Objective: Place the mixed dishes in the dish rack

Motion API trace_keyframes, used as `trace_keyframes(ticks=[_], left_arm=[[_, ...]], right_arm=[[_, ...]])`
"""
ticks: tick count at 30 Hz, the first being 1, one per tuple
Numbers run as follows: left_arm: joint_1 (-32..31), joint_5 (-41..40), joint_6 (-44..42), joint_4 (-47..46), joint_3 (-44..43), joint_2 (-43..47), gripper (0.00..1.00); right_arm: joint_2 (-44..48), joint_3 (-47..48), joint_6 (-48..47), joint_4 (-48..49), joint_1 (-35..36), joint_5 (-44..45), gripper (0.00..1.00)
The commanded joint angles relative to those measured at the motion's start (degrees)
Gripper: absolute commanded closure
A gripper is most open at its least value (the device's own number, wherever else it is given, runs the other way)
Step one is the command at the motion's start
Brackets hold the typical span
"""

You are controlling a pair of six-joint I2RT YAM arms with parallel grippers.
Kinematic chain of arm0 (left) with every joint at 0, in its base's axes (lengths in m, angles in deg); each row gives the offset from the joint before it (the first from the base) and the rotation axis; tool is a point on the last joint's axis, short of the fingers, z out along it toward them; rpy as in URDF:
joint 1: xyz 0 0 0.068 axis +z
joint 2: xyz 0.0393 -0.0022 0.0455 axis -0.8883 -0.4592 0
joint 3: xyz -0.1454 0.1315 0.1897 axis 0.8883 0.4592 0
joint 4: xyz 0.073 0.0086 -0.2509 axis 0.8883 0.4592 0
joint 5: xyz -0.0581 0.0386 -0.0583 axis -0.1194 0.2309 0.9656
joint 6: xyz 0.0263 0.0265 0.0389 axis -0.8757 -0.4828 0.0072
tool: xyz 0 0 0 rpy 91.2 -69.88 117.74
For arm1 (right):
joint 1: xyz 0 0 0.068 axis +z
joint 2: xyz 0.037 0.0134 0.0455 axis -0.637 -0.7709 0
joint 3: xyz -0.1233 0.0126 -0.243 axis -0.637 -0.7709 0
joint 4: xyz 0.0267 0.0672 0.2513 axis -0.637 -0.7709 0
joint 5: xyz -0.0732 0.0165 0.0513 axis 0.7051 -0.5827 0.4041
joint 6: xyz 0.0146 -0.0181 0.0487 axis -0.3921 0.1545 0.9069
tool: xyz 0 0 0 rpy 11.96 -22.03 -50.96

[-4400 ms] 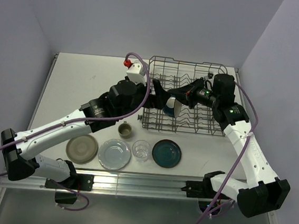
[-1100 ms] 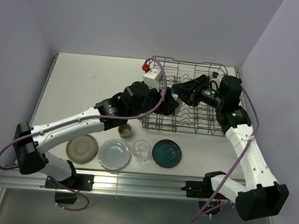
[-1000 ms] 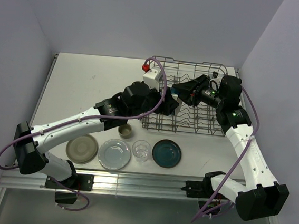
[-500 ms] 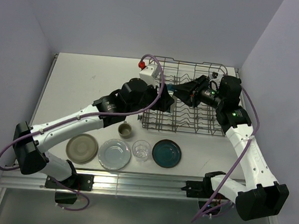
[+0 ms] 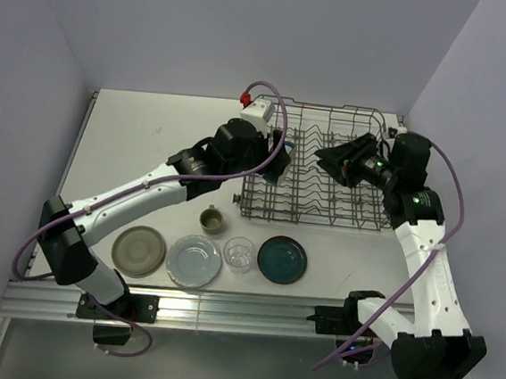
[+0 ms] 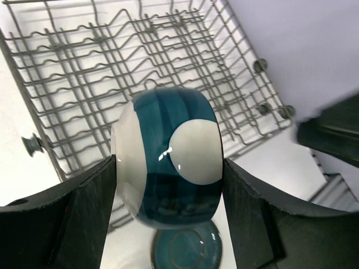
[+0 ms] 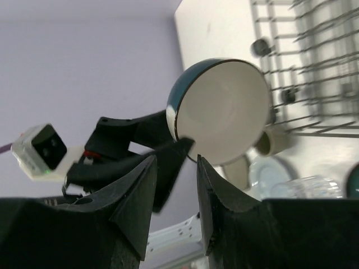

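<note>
The teal-outside, cream-inside bowl [image 6: 168, 179] hangs on its side above the left end of the dish rack [image 5: 325, 183], with my left gripper [image 6: 168, 168] shut on its sides. In the right wrist view the bowl [image 7: 221, 112] turns its cream inside toward that camera. My right gripper [image 7: 175, 168] is open and holds nothing. It hovers over the middle of the rack, to the right of the bowl and apart from it. On the table in front of the rack are the mug [image 5: 211, 220], grey-beige plate [image 5: 138, 251], pale blue plate [image 5: 194, 260], glass [image 5: 239, 254] and dark teal plate [image 5: 282, 259].
The rack's upright tines [image 6: 140, 73] lie below the bowl, with no dishes among them. The right arm [image 6: 331, 134] shows at the right edge of the left wrist view. Walls close in the table at the back and on both sides.
The left arm has carried the bowl down and toward the rack's far left end. The right gripper has drawn back to the right, away from the bowl.
</note>
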Motion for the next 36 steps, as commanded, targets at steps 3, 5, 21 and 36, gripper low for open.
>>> trace_keyframes(ticks=[3, 5, 21, 36], left_arm=[[3.1, -1.0, -5.4, -2.0, -9.3, -6.0, 1.0], [4.1, -0.5, -6.9, -1.1, -11.8, -8.4, 1.0], [12.8, 3.5, -14.5, 5.8, -46.0, -39.3, 1.0], [15.0, 4.3, -31.4, -3.4, -52.2, -49.9, 1.0]], right_arm=[[6.3, 3.8, -11.1, -10.0, -4.5, 6.0, 0.58], [7.1, 3.3, -13.7, -12.0, -6.9, 6.6, 0.58], [13.6, -9.0, -21.8, -12.7, -8.6, 11.7, 0.58], [13.2, -11.4, -23.1, -9.9, -8.9, 10.8, 0.58]])
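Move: The bowl is already between the left fingers; the far-left part of the rack, where it is being taken, lies about 25 cm ahead of that hand, 1 cm to the right and 22 cm below. The teal plate is some 12 cm back, 4 cm right and 28 cm down, the glass equally far back but 9 cm left and 25 cm down. The empty right hand has the bowl about 9 cm left, 2 cm ahead and 3 cm below. Keeping its grip on the bowl, the left hand sweeps about 25 cm forward over the rack towards its far-left corner, sinking some 12 cm and rolling its left side up, then eases to a stop. The right hand, already clear, draws away right, then down and a little back, its fingers unchanged. ##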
